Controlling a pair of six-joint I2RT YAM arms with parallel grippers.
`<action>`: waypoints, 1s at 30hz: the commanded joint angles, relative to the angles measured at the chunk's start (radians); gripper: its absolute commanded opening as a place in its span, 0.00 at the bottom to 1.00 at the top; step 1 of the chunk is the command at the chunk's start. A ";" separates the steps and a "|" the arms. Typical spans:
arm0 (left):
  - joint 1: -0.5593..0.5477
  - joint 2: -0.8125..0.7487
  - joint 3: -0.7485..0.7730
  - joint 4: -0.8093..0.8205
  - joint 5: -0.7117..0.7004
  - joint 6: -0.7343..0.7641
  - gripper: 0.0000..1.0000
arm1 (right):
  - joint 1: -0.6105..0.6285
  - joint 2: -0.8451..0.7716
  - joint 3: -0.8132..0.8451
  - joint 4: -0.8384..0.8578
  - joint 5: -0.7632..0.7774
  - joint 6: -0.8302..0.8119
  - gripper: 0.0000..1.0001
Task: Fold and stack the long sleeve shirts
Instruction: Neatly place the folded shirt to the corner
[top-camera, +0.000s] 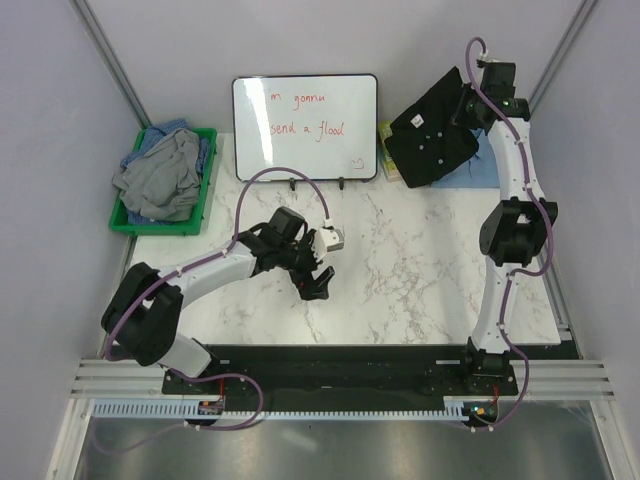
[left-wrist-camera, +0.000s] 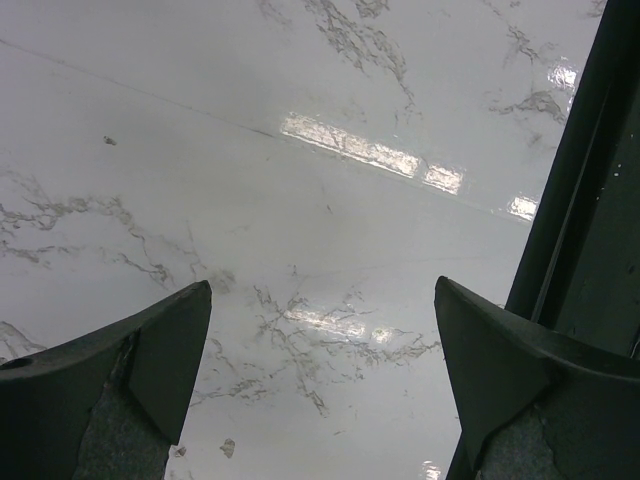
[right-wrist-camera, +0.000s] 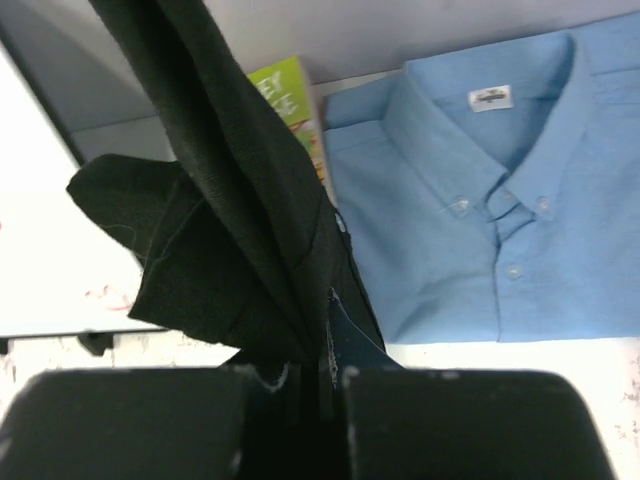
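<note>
My right gripper (top-camera: 468, 103) is at the far right of the table and is shut on the black shirt (top-camera: 432, 138), which hangs folded from it with small pale buttons showing. In the right wrist view the black shirt (right-wrist-camera: 225, 230) runs into the closed jaws of this gripper (right-wrist-camera: 325, 378). A folded light blue collared shirt (right-wrist-camera: 490, 220) lies flat under and beside it; its edge shows from above (top-camera: 478, 174). My left gripper (top-camera: 316, 281) is open and empty over the bare marble table (left-wrist-camera: 300, 180), its fingers (left-wrist-camera: 150, 370) wide apart. Grey and blue shirts (top-camera: 160, 180) are piled in the bin.
A green bin (top-camera: 207, 170) stands at the far left. A whiteboard (top-camera: 305, 128) with red writing stands at the back middle. A green-covered book (right-wrist-camera: 288, 100) lies behind the black shirt, next to the blue one. The arms' black base rail (left-wrist-camera: 600, 200) runs along the near edge.
</note>
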 joint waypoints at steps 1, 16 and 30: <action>0.006 -0.001 0.025 0.014 0.009 0.004 0.99 | -0.037 0.009 0.044 0.114 -0.030 0.041 0.00; 0.008 0.053 0.103 -0.092 0.006 0.005 0.99 | -0.204 0.091 -0.055 0.220 -0.285 0.205 0.00; 0.008 0.141 0.220 -0.202 -0.010 -0.015 0.99 | -0.299 0.199 0.030 0.289 -0.357 0.224 0.00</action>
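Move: Ahead and to the right of the right hand, which already holds the folded black shirt, lies the blue shirt it is taken to: about 9 cm farther out, 10 cm right and 21 cm below. The book stack lies some 10 cm ahead, 11 cm left and 18 cm down; the whiteboard's middle is roughly 13 cm ahead, 40 cm left and 12 cm lower. From the idle left hand the blue shirt is about 44 cm ahead, 47 cm right, 6 cm lower. Swinging to its right by about 12 cm and sinking some 8 or 9 cm, the right hand brings the pinched black shirt away from the book stack and down towards the blue shirt in the corner. The wrist rolls on the way, its left side rising about 20 degrees, while the fingers stay shut on the cloth. ##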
